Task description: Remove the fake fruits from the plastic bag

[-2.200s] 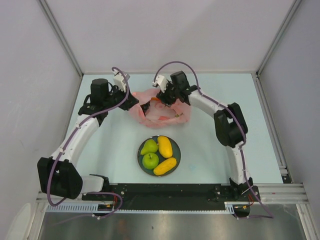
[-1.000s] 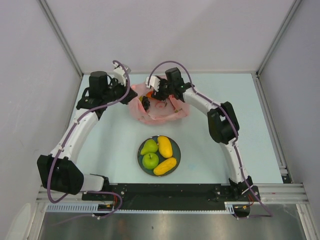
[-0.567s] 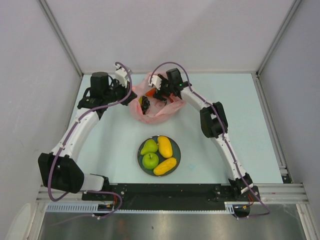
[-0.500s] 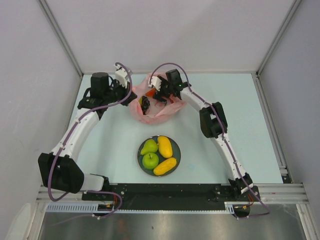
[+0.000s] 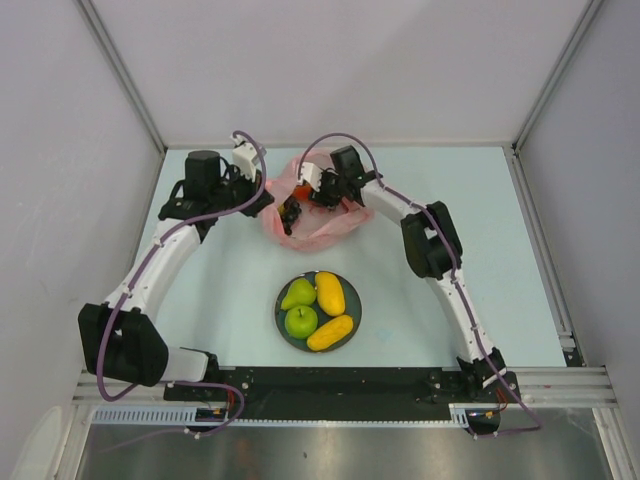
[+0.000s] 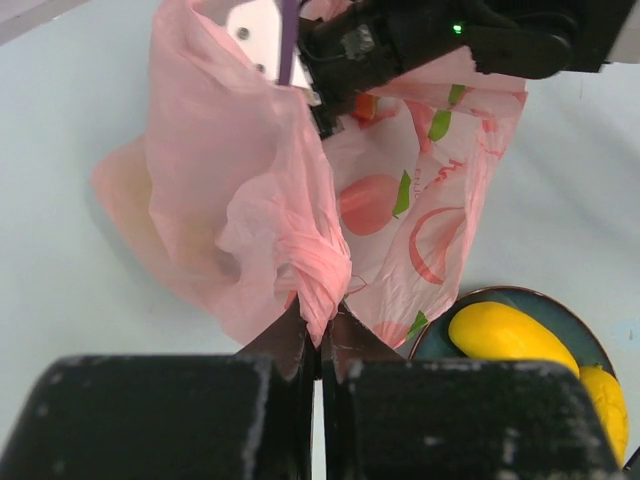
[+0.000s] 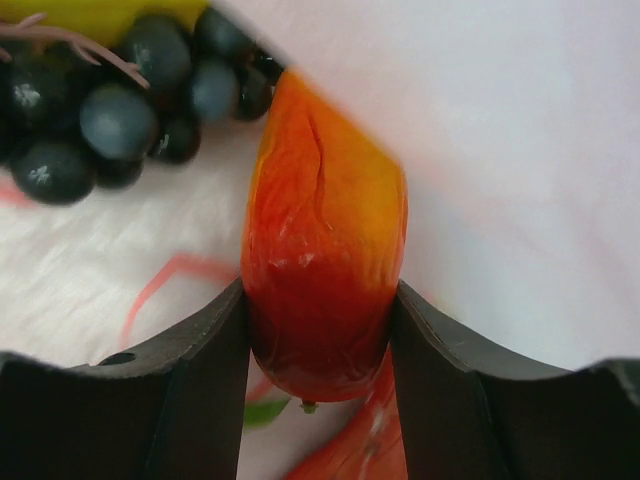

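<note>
The pink plastic bag [image 5: 330, 222] lies at the back of the table, its mouth held up. My left gripper [image 6: 320, 322] is shut on a bunched fold of the bag's edge [image 6: 318, 270]. My right gripper [image 7: 320, 335] reaches inside the bag, and both fingers press the sides of a red-orange fruit [image 7: 322, 260]. Dark purple grapes [image 7: 100, 110] lie just to the front left of that fruit in the bag. In the top view the right gripper [image 5: 297, 205] is sunk in the bag's opening, facing the left gripper [image 5: 262, 197].
A dark round plate [image 5: 354, 305] stands in front of the bag. It holds a green pear [image 5: 297, 294], a green apple [image 5: 300, 321] and two yellow mango pieces [image 5: 330, 293]. Grey walls enclose the table on three sides.
The right jaws closed onto the red-orange fruit inside the bag. The right arm pushed a little further left. The left gripper kept its hold on the bag.
</note>
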Tool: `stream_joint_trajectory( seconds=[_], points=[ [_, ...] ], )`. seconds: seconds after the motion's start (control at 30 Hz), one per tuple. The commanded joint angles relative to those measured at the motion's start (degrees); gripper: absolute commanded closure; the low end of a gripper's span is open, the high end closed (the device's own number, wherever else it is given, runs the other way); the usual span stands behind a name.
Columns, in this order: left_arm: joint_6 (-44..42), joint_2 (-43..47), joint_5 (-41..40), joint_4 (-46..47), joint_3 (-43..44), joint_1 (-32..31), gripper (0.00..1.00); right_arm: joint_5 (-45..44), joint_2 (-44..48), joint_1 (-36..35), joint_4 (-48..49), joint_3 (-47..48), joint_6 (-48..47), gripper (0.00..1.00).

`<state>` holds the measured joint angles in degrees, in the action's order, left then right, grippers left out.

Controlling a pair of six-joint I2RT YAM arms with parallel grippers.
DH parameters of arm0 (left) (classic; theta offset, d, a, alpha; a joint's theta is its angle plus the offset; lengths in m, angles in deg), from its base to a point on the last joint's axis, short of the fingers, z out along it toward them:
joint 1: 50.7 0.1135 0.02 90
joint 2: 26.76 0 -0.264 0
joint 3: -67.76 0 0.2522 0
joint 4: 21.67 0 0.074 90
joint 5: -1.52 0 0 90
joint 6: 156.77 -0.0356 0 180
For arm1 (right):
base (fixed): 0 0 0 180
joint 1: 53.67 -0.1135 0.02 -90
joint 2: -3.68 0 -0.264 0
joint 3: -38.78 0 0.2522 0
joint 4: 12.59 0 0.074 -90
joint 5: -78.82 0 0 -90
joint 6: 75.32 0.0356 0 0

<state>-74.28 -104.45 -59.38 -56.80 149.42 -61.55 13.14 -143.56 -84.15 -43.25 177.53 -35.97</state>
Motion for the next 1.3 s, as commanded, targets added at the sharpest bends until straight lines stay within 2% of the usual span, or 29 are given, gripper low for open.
stream_joint_trajectory(
  seconds=[0.0, 0.23, 0.53, 0.77, 0.87, 0.93, 1.07, 1.27],
  points=[
    [2.76, 0.79, 0.6, 3.96, -0.66, 0.22, 1.0, 0.11, 11.7, -0.55, 4.07, -8.96, 1.87, 0.74],
    [7.15, 1.31, 0.96, 7.56, -1.72, 0.74, 1.0, 1.52, 26.9, -2.04, 2.76, -24.94, 5.82, 0.77],
    [9.62, 2.98, 2.8, 9.59, -2.68, 0.74, 1.0, -1.02, 40.36, -4.59, -2.16, -35.86, 10.22, 0.78],
    [10.5, 5.79, 2.8, 9.67, -4.0, 0.74, 0.99, -0.51, 48.0, -4.15, -8.65, -38.58, 23.92, 0.81],
    [10.76, 6.67, 2.8, 9.85, -4.96, 0.74, 1.0, 0.11, 53.62, -4.06, -9.98, -43.5, 29.81, 0.83],
    [10.76, 6.94, 2.89, 9.85, -5.14, 0.74, 1.0, 0.47, 56.78, -4.06, -10.6, -47.36, 33.85, 0.92],
    [10.76, 6.94, 3.15, 9.76, -5.23, 0.57, 1.0, 3.28, 65.05, -4.24, -13.41, -53.43, 39.04, 1.0],
    [10.06, 6.85, 3.33, 8.89, -4.79, -0.75, 1.0, 7.6, 70.42, -3.45, -13.51, -65.45, 44.57, 1.0]
  ],
)
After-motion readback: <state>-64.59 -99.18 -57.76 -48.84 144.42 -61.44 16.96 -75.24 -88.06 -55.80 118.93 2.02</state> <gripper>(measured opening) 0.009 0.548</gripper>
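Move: The right hand already grips the red mango in the bag; the plate is about 34 cm back from it, level left-right and some 4 cm lower. On the plate, the pear is about 29 cm back and 3 cm left of this hand, the yellow mango 29 cm back and 5 cm right. The grapes lie 5 cm back and 4 cm left. From the left hand, holding the bag, the plate is 17 cm back, 10 cm right, 22 cm below. Right hand keeps the red mango pinched, drawing back about 29 cm, up 15 and right 10, towards the plate. ##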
